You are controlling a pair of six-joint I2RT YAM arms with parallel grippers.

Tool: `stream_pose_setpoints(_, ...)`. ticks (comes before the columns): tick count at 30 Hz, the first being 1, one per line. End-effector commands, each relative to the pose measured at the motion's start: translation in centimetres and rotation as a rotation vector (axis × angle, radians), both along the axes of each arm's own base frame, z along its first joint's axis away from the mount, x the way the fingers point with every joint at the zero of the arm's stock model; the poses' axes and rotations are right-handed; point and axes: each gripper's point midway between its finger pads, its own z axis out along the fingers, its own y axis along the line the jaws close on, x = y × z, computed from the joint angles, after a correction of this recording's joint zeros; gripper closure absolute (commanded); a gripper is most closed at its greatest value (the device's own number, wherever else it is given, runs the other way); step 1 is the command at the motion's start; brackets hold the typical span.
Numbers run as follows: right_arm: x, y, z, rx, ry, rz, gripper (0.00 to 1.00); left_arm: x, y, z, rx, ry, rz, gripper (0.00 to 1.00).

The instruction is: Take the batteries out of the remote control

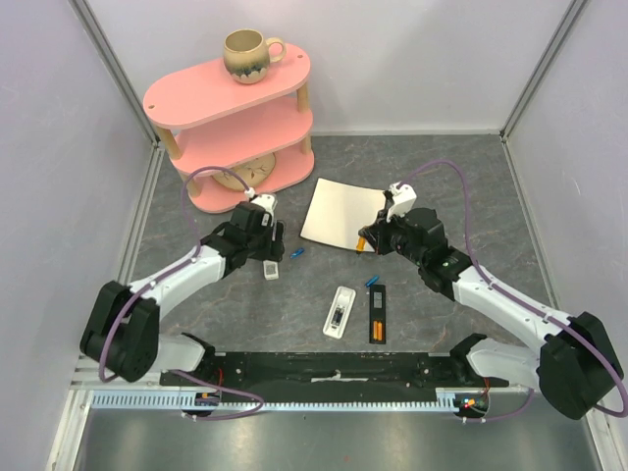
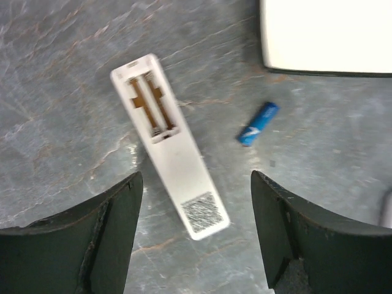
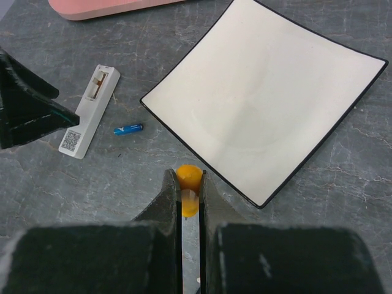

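Note:
A white remote control (image 2: 168, 144) lies back-up on the grey table, its battery bay uncovered and empty. My left gripper (image 2: 196, 184) hangs open just above its lower end, touching nothing. One blue battery (image 2: 258, 124) lies loose to the remote's right, near the plate. From above, the same remote (image 1: 272, 269) and battery (image 1: 299, 253) sit below my left gripper (image 1: 265, 238). A second blue battery (image 1: 373, 281) lies by a black remote (image 1: 379, 314) that holds orange batteries. My right gripper (image 3: 190, 177) is shut on an orange-handled screwdriver (image 3: 188, 182).
A square white plate (image 1: 339, 213) with a dark rim lies between the two grippers. Another white remote (image 1: 340, 312) rests left of the black one. A pink three-tier shelf (image 1: 231, 128) with a mug (image 1: 248, 54) stands at the back left.

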Motion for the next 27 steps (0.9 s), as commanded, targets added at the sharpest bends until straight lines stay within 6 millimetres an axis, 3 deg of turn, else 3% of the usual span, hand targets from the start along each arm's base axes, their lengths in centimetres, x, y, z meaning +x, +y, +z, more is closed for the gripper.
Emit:
stream_pose_setpoints(1,0.5,0.0,2.1,0.052,-0.06,-0.014,1.0,-1.4,-5.0,5.4,-0.148,-0.134,-0.187,0.23)
stream_pose_setpoints(4,0.6,-0.2,2.0,0.048,-0.057,-0.023,1.0,-3.8,-8.1,6.4,-0.174,-0.152,-0.298,0.23)
stream_pose_setpoints(9,1.0,-0.8,1.8,0.045,-0.058,-0.045,1.0,-7.9,-11.6,5.8,-0.163,-0.133,-0.35,0.23)
stream_pose_setpoints(14,1.2,-1.2,1.7,0.046,-0.055,-0.057,1.0,-10.3,-13.3,3.7,-0.124,-0.101,-0.338,0.22)
stream_pose_setpoints(20,1.2,-1.6,1.5,0.046,-0.051,-0.064,1.0,-15.1,-16.5,-0.1,-0.088,-0.015,-0.427,0.21)
stream_pose_setpoints(27,1.1,-1.8,1.4,0.048,-0.052,-0.067,1.0,-18.5,-17.4,-3.5,-0.005,0.024,-0.456,0.21)
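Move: The middle white remote with two dark batteries lies some 14 cm back and 18 cm to the right of the open left hand, about 5 cm lower; from the right hand, which keeps the screwdriver, it is about 14 cm back, 6 cm left and 15 cm down. The black remote is level with it, 10 cm farther right, with a loose blue battery 9 cm ahead of the black remote and 1 cm left of its middle. The emptied white remote lies about 6 cm ahead of the left hand and 1 cm to its left, at table height. The middle white remote, batteries still in it, is what the left hand now comes to, leaving the already released empty one. It first lifts about 6 cm while swinging right, then sweeps back and right and sinks about 8 cm towards the remote's battery end. The wrist turns some 30 degrees clockwise; the fingers stay open and end a little above the remote. ##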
